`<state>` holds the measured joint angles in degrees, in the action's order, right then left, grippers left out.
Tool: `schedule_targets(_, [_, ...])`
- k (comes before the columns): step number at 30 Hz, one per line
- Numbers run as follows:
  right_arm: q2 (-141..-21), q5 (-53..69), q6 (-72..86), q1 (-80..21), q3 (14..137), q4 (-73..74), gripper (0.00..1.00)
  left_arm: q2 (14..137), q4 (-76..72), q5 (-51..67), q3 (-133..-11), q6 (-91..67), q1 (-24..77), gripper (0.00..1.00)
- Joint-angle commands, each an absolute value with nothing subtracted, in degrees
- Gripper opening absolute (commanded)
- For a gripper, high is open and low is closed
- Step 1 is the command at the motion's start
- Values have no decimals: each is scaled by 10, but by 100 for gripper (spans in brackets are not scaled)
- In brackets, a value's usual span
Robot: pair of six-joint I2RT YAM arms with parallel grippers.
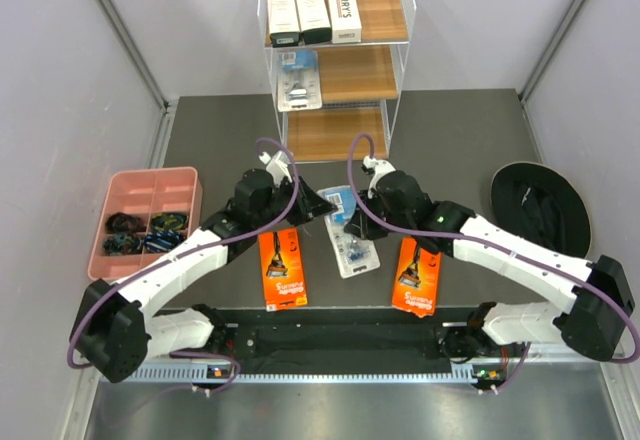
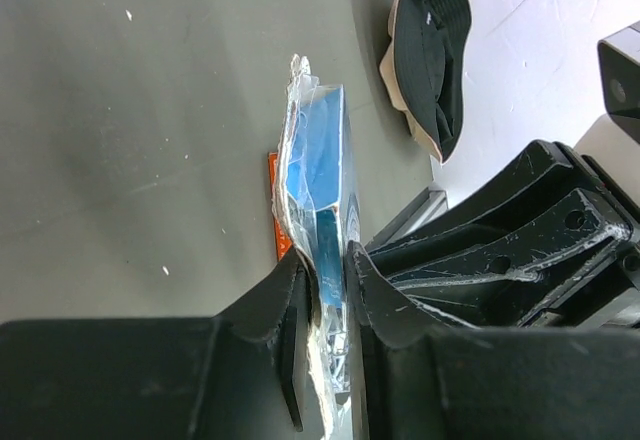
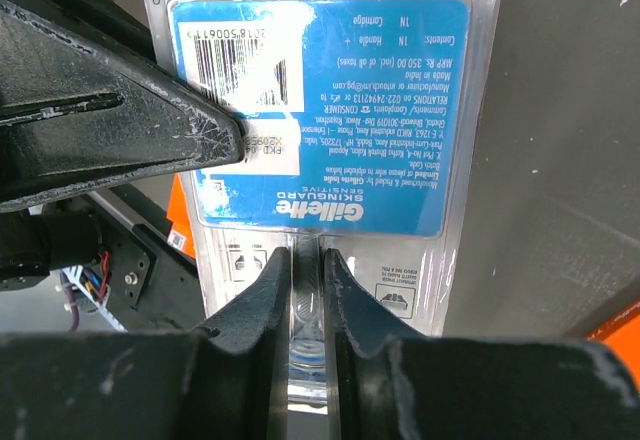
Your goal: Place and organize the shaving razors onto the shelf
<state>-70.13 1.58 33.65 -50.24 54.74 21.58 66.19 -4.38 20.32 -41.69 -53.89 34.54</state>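
Observation:
A blue-clear blister pack of razors (image 1: 352,252) hangs over the middle of the table, gripped from both sides. My left gripper (image 1: 322,205) is shut on its edge; the left wrist view shows the pack (image 2: 318,175) edge-on between those fingers (image 2: 328,265). My right gripper (image 3: 305,260) is shut on the clear lower part of the pack (image 3: 330,110), under the blue Gillette label. Two orange cards (image 1: 282,270) (image 1: 417,275) lie flat on either side. The shelf (image 1: 375,75) carries three white boxes (image 1: 313,12) on its top tier and a blue blister pack (image 1: 298,78) on the middle tier.
A pink compartment tray (image 1: 148,220) with dark small items sits at the left. At the right lies a black cap (image 1: 540,208). The shelf's bottom tier (image 1: 335,132) is bare wood. Grey walls close in both sides.

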Motion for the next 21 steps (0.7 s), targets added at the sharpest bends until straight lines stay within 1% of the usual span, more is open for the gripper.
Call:
schedule_targets(1, [-680,25,341,-510,573,185,11,666,-71,221,-417,-525,348,0])
schedule_targets(2, [-679,22,342,-510,573,186,21,665,-69,221,-417,-524,348,0])
schedule_targets(4, [-671,17,345,-510,573,187,38,664,-69,216,-417,-523,348,0])
schedule_targets(5, [-667,11,347,-510,571,188,51,664,-69,214,-417,-523,348,0])
schedule_targets(7, [-655,2,351,-511,569,191,63,665,-69,212,-418,-520,348,0])
schedule_targets(8, [-651,-15,352,-510,570,195,72,664,-66,213,-420,-519,348,0])
schedule_targets(9, [-648,-22,352,-510,573,213,77,664,-65,214,-422,-518,348,0])
schedule_targets(10, [-641,-31,352,-510,578,221,83,664,-65,216,-424,-518,348,0])
schedule_targets(12, [-629,-57,352,-510,583,247,89,666,-56,216,-433,-511,347,0])
schedule_targets(13, [-618,-65,352,-510,584,253,93,667,-52,216,-437,-507,347,0])
schedule_targets(16, [-579,-89,358,-508,571,265,99,671,-43,215,-446,-500,344,0])
schedule_targets(19, [-555,-64,359,-485,549,270,99,679,-68,238,-439,-523,327,0])
schedule_targets(21, [-533,-41,361,-455,524,266,99,693,-106,290,-432,-541,301,0])
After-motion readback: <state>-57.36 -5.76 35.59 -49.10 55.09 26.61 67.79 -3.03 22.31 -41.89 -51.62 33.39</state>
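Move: Between the two hands hangs the blister razor pack, its far left edge already pinched by the left fingers; its middle lies about 5 cm back, 4 cm right and 3 cm below the left hand, and nearly at the right hand, 1 cm back and 2 cm lower. On the table, the left orange pack sits roughly 8 cm back, 12 cm left and 15 cm below the left hand; the right orange pack some 7 cm back, 17 cm right and 13 cm below the right hand. Opening from nearly shut to fully wide, the right fingers let go of the razor handle bulge in the pack's middle; the right hand then backs off upward about 6 cm and some 4 cm to the right, fingertips tilting slightly up and turning a little clockwise. The left hand keeps its pinch on the pack's edge almost in place, sinking about 1 cm. ##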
